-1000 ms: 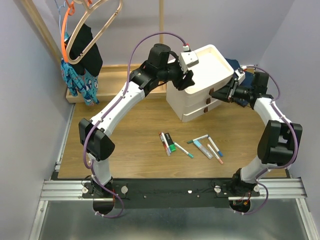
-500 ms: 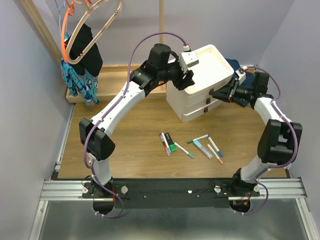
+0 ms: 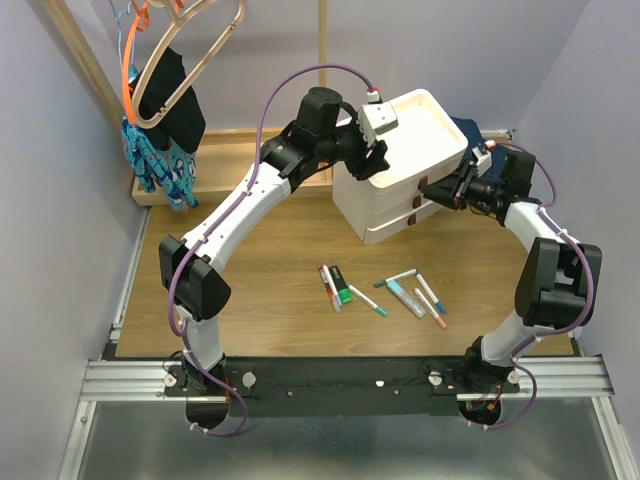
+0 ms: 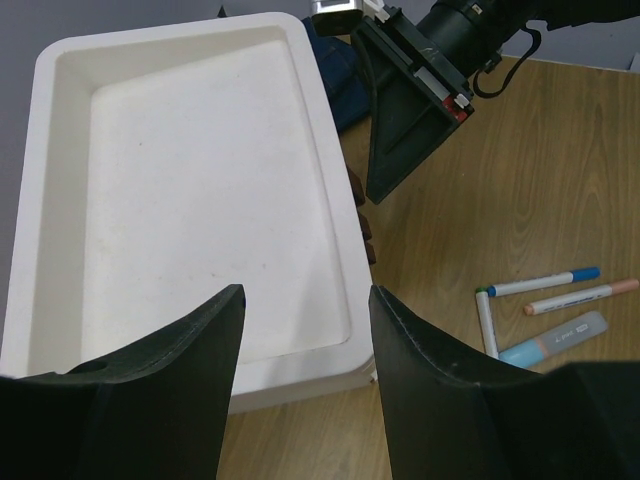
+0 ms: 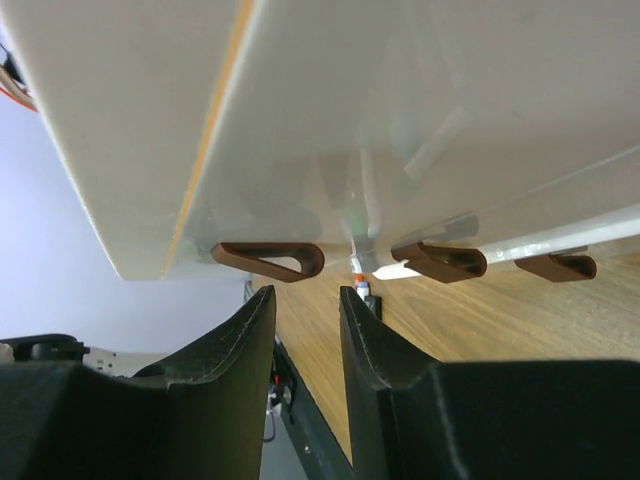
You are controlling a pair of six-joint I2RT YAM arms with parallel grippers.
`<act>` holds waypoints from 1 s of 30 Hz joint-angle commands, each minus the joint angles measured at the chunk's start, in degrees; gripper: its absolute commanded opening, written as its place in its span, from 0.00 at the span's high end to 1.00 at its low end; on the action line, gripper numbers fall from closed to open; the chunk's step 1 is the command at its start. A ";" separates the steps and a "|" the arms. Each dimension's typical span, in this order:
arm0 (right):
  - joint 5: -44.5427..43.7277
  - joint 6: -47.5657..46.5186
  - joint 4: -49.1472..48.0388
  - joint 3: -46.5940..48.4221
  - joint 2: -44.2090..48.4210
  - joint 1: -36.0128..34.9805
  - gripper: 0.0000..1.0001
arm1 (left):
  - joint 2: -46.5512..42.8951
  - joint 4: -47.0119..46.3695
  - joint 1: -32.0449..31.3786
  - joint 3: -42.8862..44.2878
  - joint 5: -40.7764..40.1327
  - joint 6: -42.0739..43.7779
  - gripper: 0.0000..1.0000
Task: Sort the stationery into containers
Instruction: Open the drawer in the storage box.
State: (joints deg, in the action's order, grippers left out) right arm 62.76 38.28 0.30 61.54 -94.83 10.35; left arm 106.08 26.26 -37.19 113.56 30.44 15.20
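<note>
The white three-drawer unit (image 3: pixel 400 150) stands at the back right of the table, its shallow tray top (image 4: pixel 190 180) bare. My left gripper (image 3: pixel 372 152) hovers open over the tray's near edge (image 4: pixel 305 312), holding nothing. My right gripper (image 3: pixel 438 192) sits at the drawer fronts, open by a narrow gap (image 5: pixel 307 300), just short of the top brown pull tab (image 5: pixel 270 258). Two more tabs (image 5: pixel 440 262) show to its right. On the table lie slim markers (image 3: pixel 367 300), a thick black-and-green marker (image 3: pixel 341 284) and a pale blue tube (image 3: pixel 406 298).
A wooden rack base (image 3: pixel 215 165) with hangers and hanging clothes (image 3: pixel 160 150) fills the back left. A dark blue cloth (image 3: pixel 468 130) lies behind the drawer unit. Walls close in on both sides. The arm bases stand on a black rail (image 3: pixel 340 378) at the near edge.
My right wrist has shifted a little down and left toward the drawer fronts. The left arm and the markers have not moved.
</note>
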 commanded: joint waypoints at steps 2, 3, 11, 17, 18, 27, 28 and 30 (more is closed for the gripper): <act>-0.36 3.81 -6.53 -0.72 0.96 0.11 0.62 | 0.70 -0.07 -0.16 1.05 -0.91 0.35 0.38; -0.36 3.82 -6.80 -0.54 0.96 0.11 0.63 | 0.79 -0.07 -0.16 1.05 -0.90 0.36 0.38; -0.71 5.83 -9.34 -1.42 0.17 0.11 0.64 | 1.49 -0.33 -0.25 1.23 -1.08 0.18 0.38; -0.10 7.86 -12.42 -2.47 0.08 0.11 0.69 | 1.76 -0.42 -0.34 1.23 -1.52 0.18 0.38; -0.01 7.95 -13.03 -2.56 -0.01 0.11 0.71 | 1.85 -0.33 -0.34 1.14 -1.52 0.27 0.38; 1.40 9.18 -16.29 -4.85 1.75 0.11 0.97 | 1.85 -0.16 -0.34 1.23 -1.61 0.44 0.38; 1.57 9.09 -16.12 -4.94 2.27 0.11 0.99 | 1.76 -0.16 -0.34 1.14 -1.61 0.62 0.38; 2.10 7.69 -13.85 -4.85 3.15 0.28 0.99 | 1.67 -0.07 -0.34 1.14 -1.69 0.71 0.38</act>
State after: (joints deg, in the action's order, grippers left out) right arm 62.85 47.07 -13.30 57.58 -94.48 10.35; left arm 107.48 26.24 -37.21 113.56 29.98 15.20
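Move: The top drawer's handle is just off the right fingertips, about 2 cm ahead, 2 cm to the left and 1 cm up. The middle handle lies right under it, some 6 cm below the hand, 2 cm ahead and 2 cm left; the box's top tray is centred about 10 cm ahead, 8 cm left and 5 cm up. From the left hand the top handle is about 3 cm ahead, 10 cm right and 15 cm down. Easing forward and up by only about 1 cm each, the right hand lines its part-open fingers up with the top drawer's leather loop, then holds nearly still while they shut, pinching the loop's edge between the tips. The left hand, staying open over the near left corner of the box, sinks roughly 1.5 cm. ##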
